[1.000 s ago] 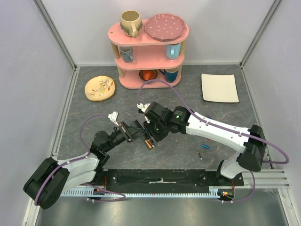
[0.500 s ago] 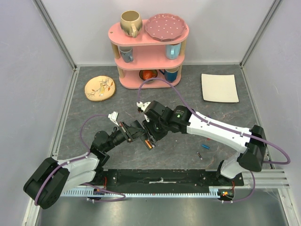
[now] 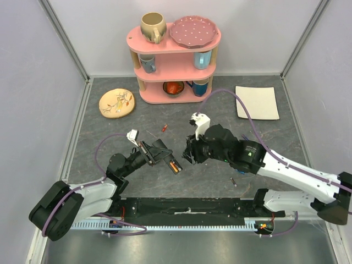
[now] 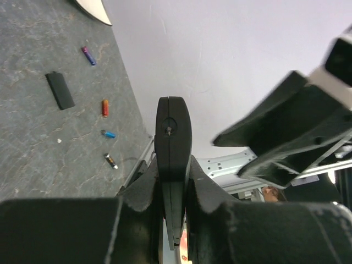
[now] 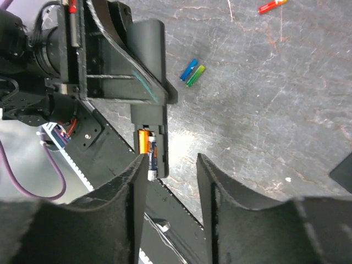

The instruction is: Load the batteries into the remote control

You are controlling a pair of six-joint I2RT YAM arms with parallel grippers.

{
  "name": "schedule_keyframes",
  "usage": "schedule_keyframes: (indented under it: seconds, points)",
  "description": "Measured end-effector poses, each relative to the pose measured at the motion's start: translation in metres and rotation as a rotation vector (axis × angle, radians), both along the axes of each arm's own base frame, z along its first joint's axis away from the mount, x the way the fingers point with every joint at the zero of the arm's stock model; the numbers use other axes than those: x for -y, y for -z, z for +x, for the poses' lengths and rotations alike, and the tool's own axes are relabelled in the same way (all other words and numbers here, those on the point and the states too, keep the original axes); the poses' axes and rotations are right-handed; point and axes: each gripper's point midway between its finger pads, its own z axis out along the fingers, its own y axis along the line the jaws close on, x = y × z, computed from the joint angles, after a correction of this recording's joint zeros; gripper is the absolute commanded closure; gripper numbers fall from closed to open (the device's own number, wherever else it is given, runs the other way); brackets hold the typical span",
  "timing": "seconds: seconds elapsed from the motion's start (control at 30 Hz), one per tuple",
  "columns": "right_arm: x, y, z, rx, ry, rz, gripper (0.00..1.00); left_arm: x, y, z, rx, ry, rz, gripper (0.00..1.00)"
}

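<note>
My left gripper [image 3: 158, 156] [image 4: 172, 166] is shut on the remote control [image 3: 168, 160] [image 4: 171, 132] [image 5: 148, 66], a slim black bar held off the table. Its open slot holds an orange and a blue battery [image 5: 147, 149] [image 3: 175, 166] side by side. My right gripper [image 3: 188, 155] [image 5: 170, 165] hovers just right of the slot end, open, with nothing between its fingers. Loose batteries lie on the table: a blue-green pair [image 5: 192, 71], a red one [image 5: 272, 6] [image 3: 163, 128], and purple [image 4: 88, 55], orange [image 4: 105, 108], blue [image 4: 108, 133] and dark [image 4: 111, 160] ones.
A flat black cover [image 4: 60, 91] lies on the grey table. At the back stand a pink shelf [image 3: 175, 60] with cups and a plate, a yellow dish [image 3: 116, 103] to its left and a white square plate [image 3: 256, 102] on the right.
My right arm has pulled back to the right, away from the remote's slot, and its jaws have widened. A red battery behind it is now uncovered. The left arm still holds the remote.
</note>
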Motion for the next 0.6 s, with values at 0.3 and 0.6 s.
schedule_keyframes:
  seconds: [0.3, 0.6]
  points:
    - [0.01, 0.04, 0.007, -0.152, 0.033, 0.19, 0.32, -0.001, -0.022, -0.005, 0.016, 0.022, -0.089, 0.98]
    - [-0.008, 0.022, -0.013, -0.192, -0.097, 0.375, 0.31, 0.0, -0.023, -0.008, 0.008, 0.042, -0.095, 0.98]
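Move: My left hand still grips the remote control. Its open battery compartment lies some 5 cm back and 2 cm right of that hand, about level. From my empty right hand the compartment is about 6 cm to the left, 2 cm back and 6 cm lower. The blue and green batteries lie on the table roughly 12 cm left and 5 cm ahead of my right hand, far below it, and the red battery some 9 cm left and 19 cm ahead. I dip my right hand about 4 cm, edging forward, then draw it back and slightly left while rising a little, staying clear of the remote. Its fingers open wider and the wrist turns some 25 degrees, bringing them flatter and more to the left, towards the compartment. My left hand keeps its hold and raises the remote about 2 cm. ##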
